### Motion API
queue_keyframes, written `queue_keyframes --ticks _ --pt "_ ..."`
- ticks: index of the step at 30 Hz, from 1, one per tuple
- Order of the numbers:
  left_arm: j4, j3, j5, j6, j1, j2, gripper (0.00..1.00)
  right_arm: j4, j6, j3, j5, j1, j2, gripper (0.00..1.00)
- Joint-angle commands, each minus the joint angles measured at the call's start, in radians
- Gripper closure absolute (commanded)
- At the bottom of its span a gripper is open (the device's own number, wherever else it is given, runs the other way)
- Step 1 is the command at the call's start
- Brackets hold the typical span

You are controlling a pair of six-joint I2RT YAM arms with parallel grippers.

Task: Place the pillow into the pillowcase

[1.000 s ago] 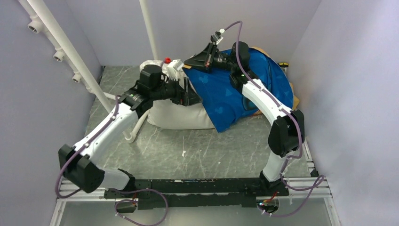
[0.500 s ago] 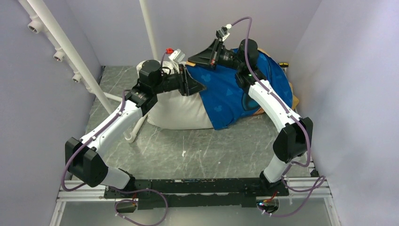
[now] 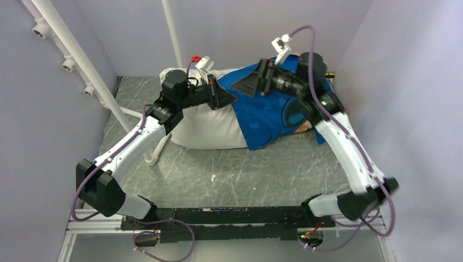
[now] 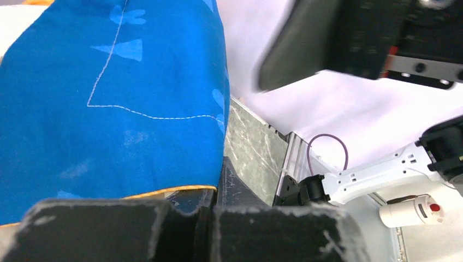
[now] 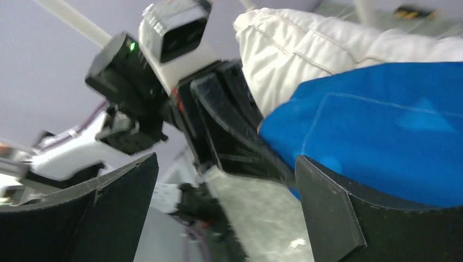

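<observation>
The white pillow lies at the back of the table, its right half inside the blue pillowcase. My left gripper is shut on the pillowcase's open edge on top of the pillow. In the left wrist view the orange hem runs into the closed left gripper. My right gripper hovers just right of it, open, holding nothing. The right wrist view shows the right gripper with wide-apart fingers, and beyond them the left gripper, the pillow and the pillowcase.
A white pipe frame slants along the left side and a white post stands at the back. Purple walls close in on three sides. A small yellow-and-black object lies at the back right. A white scrap lies on the marble tabletop.
My left gripper has closed on the pillowcase's edge. My right gripper has let go of the fabric, opened and drawn back to the right; its arm has swung outward.
</observation>
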Motion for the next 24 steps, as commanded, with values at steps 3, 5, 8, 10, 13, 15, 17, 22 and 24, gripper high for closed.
queue_keyframes --ticks 3,5,8,10,13,15,17,22,24 --pt "0.040 0.062 0.005 -0.045 0.010 -0.022 1.00 -0.117 -0.420 -0.170 0.243 0.008 -0.208 0.00" --pt "0.043 0.068 0.022 -0.054 0.010 -0.023 1.00 -0.104 -0.464 -0.199 0.275 0.026 -0.209 0.00" --pt "0.052 0.081 0.047 -0.069 0.010 -0.027 1.00 -0.101 -0.534 -0.208 0.366 0.079 -0.179 0.00" --pt "0.052 0.086 0.061 -0.076 0.009 -0.034 1.00 -0.088 -0.572 -0.210 0.450 0.130 -0.153 0.00" --pt "0.057 0.090 0.076 -0.091 0.009 -0.044 1.00 -0.042 -0.609 -0.221 0.559 0.199 -0.126 0.00" --pt "0.073 0.089 0.095 -0.106 0.009 -0.047 1.00 -0.015 -0.627 -0.216 0.644 0.243 -0.100 0.02" --pt "0.082 0.087 0.099 -0.109 0.009 -0.053 1.00 -0.024 -0.624 -0.193 0.762 0.273 -0.068 0.19" --pt "-0.100 0.117 -0.020 0.002 0.014 -0.097 0.78 0.022 -0.562 -0.221 0.851 0.278 -0.102 1.00" --pt "-0.249 0.150 -0.142 0.078 0.024 -0.115 0.31 0.007 -0.549 -0.220 0.857 0.276 -0.112 1.00"
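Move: The stretch of pillowcase rim to be caught lies about 10 cm below the open right hand, 2 cm ahead and 1 cm to its right. The left fingers, already pinching the rim, are some 7 cm below the right hand, 4 cm ahead and 2 cm left; the bare pillow's middle is roughly 14 cm left, 2 cm ahead and 22 cm below. From the left hand, the aimed-at rim is about 3 cm right, 2 cm back and 3 cm lower. The right hand loops rightward and back, drops about 10 cm, pinches the pillowcase rim; left fingers start opening. ##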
